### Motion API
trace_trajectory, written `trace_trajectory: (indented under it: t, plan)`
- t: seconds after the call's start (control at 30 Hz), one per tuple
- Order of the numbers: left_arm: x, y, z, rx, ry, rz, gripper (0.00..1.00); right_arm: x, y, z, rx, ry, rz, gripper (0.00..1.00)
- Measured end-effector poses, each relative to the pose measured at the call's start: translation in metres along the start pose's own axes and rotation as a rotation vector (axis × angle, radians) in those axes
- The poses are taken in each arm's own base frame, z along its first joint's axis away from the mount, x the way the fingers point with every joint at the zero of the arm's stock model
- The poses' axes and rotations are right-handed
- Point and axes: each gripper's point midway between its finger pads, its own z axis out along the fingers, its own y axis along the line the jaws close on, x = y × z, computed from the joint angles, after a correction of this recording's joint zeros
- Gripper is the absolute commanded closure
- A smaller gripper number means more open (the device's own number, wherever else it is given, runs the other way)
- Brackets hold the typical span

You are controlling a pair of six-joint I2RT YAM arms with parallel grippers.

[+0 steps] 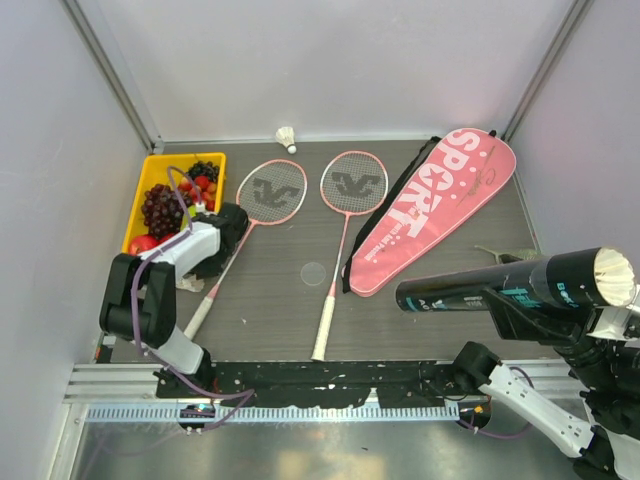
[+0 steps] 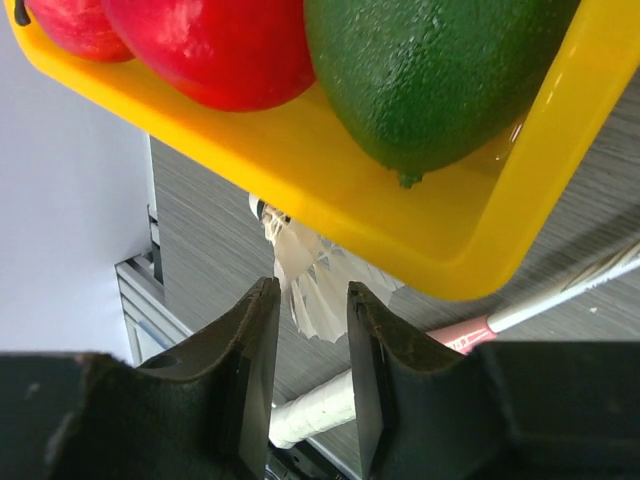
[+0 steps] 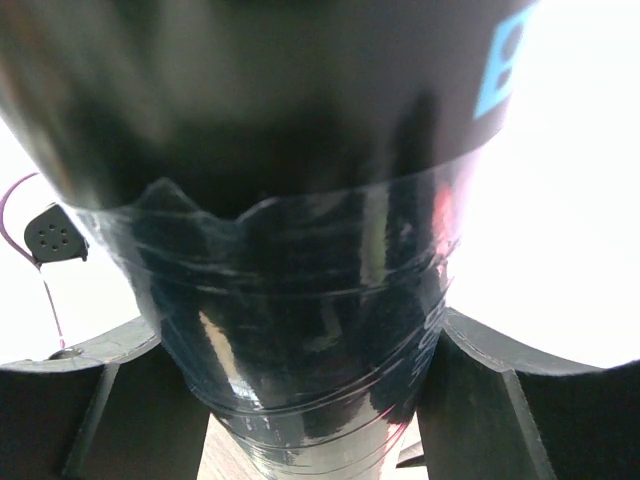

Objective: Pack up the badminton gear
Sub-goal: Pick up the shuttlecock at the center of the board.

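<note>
Two pink-framed rackets [image 1: 268, 192] [image 1: 352, 184] lie on the table, white handles toward me. The pink "SPORT" bag [image 1: 430, 210] lies to their right. One white shuttlecock [image 1: 287, 135] stands at the back wall. A second shuttlecock [image 1: 191, 284] [image 2: 310, 270] lies by the yellow tray's near corner. My left gripper [image 1: 207, 262] [image 2: 312, 290] is narrowly open, its tips at the feathers, which sit just past them. My right gripper [image 1: 522, 305] [image 3: 300, 400] is shut on the dark tube [image 1: 500, 285] [image 3: 300, 300], held tilted above the table's right side.
The yellow tray [image 1: 148, 178] [image 2: 420, 230] of grapes, apples and a green fruit stands at the left. The left racket's handle [image 2: 320, 405] runs just under my left gripper. A small greenish object [image 1: 510, 255] lies right of the bag. Walls close in on three sides.
</note>
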Motion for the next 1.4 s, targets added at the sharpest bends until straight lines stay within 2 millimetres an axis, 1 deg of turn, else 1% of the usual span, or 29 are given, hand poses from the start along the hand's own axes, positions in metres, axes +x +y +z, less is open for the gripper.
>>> trace_trajectory:
  t: [0.17, 0.27, 0.43, 0.47, 0.6, 0.63, 0.9, 1.0, 1.07, 1.3, 1.4]
  plan:
    - [0.0, -0.003, 0.008, -0.017, 0.039, 0.027, 0.69, -0.004, -0.003, -0.003, 0.014, -0.006, -0.016, 0.95]
    - [0.001, -0.001, 0.008, -0.022, 0.046, 0.034, 0.72, -0.004, -0.005, -0.006, 0.023, -0.01, -0.031, 0.95]
    - [0.0, 0.001, 0.008, -0.037, 0.052, 0.044, 0.8, -0.004, -0.007, -0.008, 0.032, -0.01, -0.043, 0.95]
    - [0.0, 0.001, 0.008, -0.042, 0.053, 0.046, 0.82, -0.004, -0.007, -0.008, 0.032, -0.009, -0.044, 0.95]
    - [-0.001, 0.001, 0.01, -0.056, 0.063, 0.06, 0.99, -0.002, -0.009, -0.008, 0.038, 0.001, -0.053, 0.95]
    - [-0.001, 0.001, 0.01, -0.059, 0.066, 0.063, 1.0, -0.001, -0.009, -0.009, 0.039, 0.004, -0.054, 0.95]
    - [0.004, 0.004, 0.005, -0.052, 0.083, 0.051, 1.0, 0.004, -0.011, -0.011, 0.048, 0.018, -0.058, 0.95]
    - [0.005, 0.007, -0.003, -0.026, 0.077, 0.025, 1.0, 0.011, -0.012, -0.011, 0.051, 0.032, -0.058, 0.95]
    - [0.004, 0.011, -0.013, 0.006, 0.057, -0.006, 1.0, 0.019, -0.013, -0.01, 0.053, 0.054, -0.059, 0.95]
    - [-0.003, 0.045, -0.058, 0.087, -0.069, -0.126, 1.0, 0.035, -0.016, -0.009, 0.066, 0.099, -0.051, 0.95]
    - [-0.001, 0.053, -0.076, 0.155, -0.122, -0.174, 1.0, 0.053, -0.016, -0.005, 0.066, 0.143, -0.036, 0.95]
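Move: The shuttlecock lies just in front of the left fingertips, its middle about 3 cm to the left of the hand, 1 cm ahead and 2 cm below. The green mango in the yellow basket's near corner is some 10 cm ahead with no sideways offset, 1 cm down; the left racket's grip lies about 10 cm back, likewise in line, 3 cm down. From the right hand the shuttlecock is roughly 20 cm forward, 72 cm left and 40 cm below. The left hand eases barely 1 cm down and to the left while its part-open fingers shut on the shuttlecock's feather skirt; then it lifts about 9 cm and draws back some 3 cm, out from the basket's near corner, its fingertips swinging forward. The right hand keeps its hold on the shuttlecock tube, edging about 1 cm right and then sinking some 5 cm, with a little forward and back to the left. ##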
